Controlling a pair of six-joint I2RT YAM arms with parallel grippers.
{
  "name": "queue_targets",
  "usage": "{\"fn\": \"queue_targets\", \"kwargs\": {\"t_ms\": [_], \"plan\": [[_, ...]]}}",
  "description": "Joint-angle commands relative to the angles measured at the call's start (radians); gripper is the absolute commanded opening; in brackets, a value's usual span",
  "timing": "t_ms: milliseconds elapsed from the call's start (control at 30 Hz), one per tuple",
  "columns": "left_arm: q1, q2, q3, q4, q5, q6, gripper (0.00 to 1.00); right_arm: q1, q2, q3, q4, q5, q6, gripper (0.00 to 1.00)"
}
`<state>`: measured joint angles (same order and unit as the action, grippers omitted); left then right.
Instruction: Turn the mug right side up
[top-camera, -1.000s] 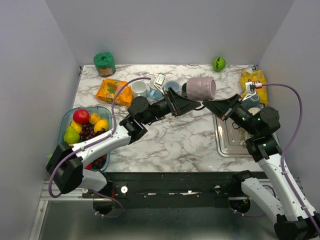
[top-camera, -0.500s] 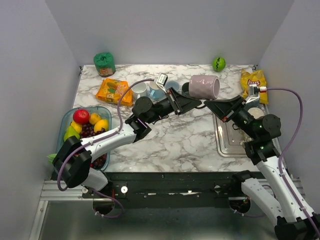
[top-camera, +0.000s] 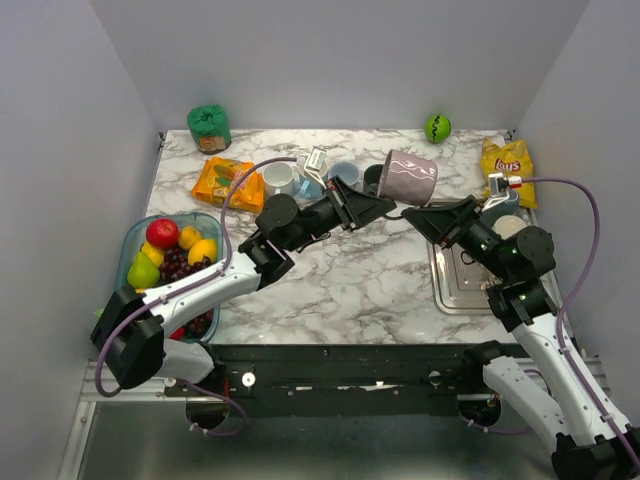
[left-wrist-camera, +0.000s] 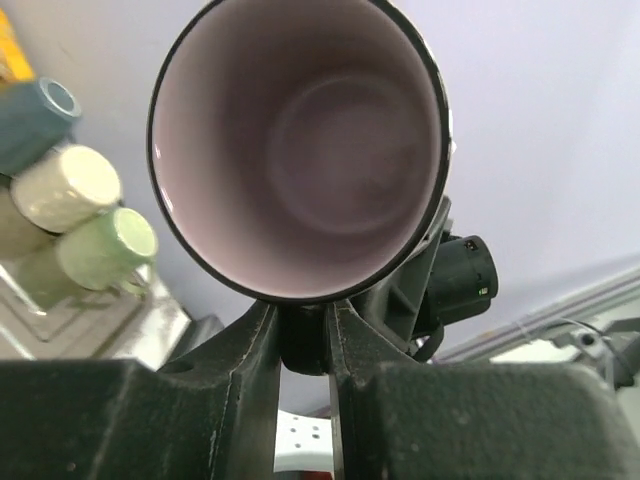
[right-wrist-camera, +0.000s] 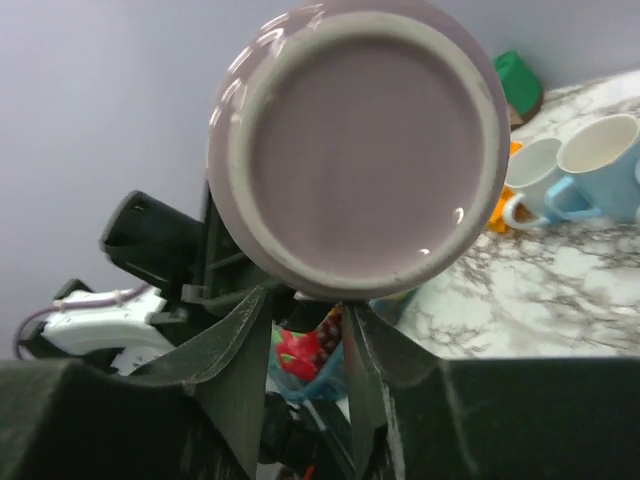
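The lilac mug (top-camera: 408, 177) hangs in the air over the back of the marble table, tilted on its side. In the left wrist view its open mouth (left-wrist-camera: 300, 150) faces the camera. My left gripper (top-camera: 392, 205) is shut on the mug's dark handle (left-wrist-camera: 303, 345), which sits pinched between the fingers just under the rim. In the right wrist view I see the mug's base (right-wrist-camera: 360, 150). My right gripper (right-wrist-camera: 308, 310) sits just below that base with its jaws apart, and only the fruit bowl shows through the gap.
Behind the mug stand a white cup (top-camera: 280, 177) and a blue cup (top-camera: 343, 173). An orange snack bag (top-camera: 228, 182), a green bag (top-camera: 209, 126), a green ball (top-camera: 437, 127) and a yellow chip bag (top-camera: 508, 160) lie around. Fruit bowl (top-camera: 135, 235) at left, metal tray (top-camera: 455, 285) at right.
My left gripper has shut on the mug's handle. The right gripper's jaws have parted and drawn slightly back. The mug has tilted from lying level.
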<state>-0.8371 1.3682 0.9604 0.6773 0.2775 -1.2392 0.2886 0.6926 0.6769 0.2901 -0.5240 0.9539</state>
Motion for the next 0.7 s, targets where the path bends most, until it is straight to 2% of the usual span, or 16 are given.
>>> {"fn": "queue_targets", "kwargs": {"t_ms": [0, 67, 133, 267, 400, 433, 567, 667], "plan": [[-0.008, -0.147, 0.02, -0.086, -0.132, 0.19, 0.0, 0.004, -0.013, -0.028, -0.144, 0.073, -0.067, 0.6], [-0.008, -0.17, 0.024, -0.19, -0.185, 0.259, 0.0, 0.007, -0.004, -0.02, -0.192, 0.102, -0.083, 0.66], [-0.008, -0.198, 0.032, -0.252, -0.221, 0.306, 0.0, 0.006, 0.005, -0.007, -0.226, 0.122, -0.095, 0.67], [-0.008, -0.216, 0.072, -0.503, -0.339, 0.421, 0.0, 0.006, 0.024, 0.0, -0.32, 0.162, -0.107, 0.69], [-0.008, -0.224, 0.104, -0.712, -0.521, 0.533, 0.0, 0.006, 0.027, 0.016, -0.434, 0.228, -0.139, 0.72], [-0.008, -0.222, 0.106, -0.751, -0.614, 0.57, 0.0, 0.007, 0.027, 0.027, -0.462, 0.267, -0.15, 0.72], [-0.008, -0.202, 0.101, -0.942, -0.848, 0.613, 0.0, 0.007, 0.044, 0.05, -0.612, 0.357, -0.196, 0.74], [-0.004, -0.181, 0.072, -1.007, -1.009, 0.63, 0.0, 0.006, 0.062, 0.055, -0.689, 0.432, -0.211, 0.77]]}}
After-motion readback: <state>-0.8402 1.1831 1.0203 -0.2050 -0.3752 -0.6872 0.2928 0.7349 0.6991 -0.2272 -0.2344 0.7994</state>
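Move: Both hands hold the purple mug's handle; its body sits about 4 cm ahead of and 5 cm above either hand point, 2 cm to the left hand's right and 2 cm to the right hand's left. From the left hand, bare table before the mug row is roughly 17 cm ahead, 10 cm left and 40 cm down. The light-blue mug stands about 27 cm ahead and 2 cm left, the dark grey mug 26 cm ahead and 8 cm right, both some 36 cm below. The left fingers keep their pinch on the purple mug's handle while the right fingers open wide and come free, that hand sinking about 12 cm and easing right and forward. The left hand carries the mug left, then also down and forward towards the mug row, about 12 cm left and as much down, its wrist rolling its left side up and swinging counter-clockwise, some 60 degrees altogether. ##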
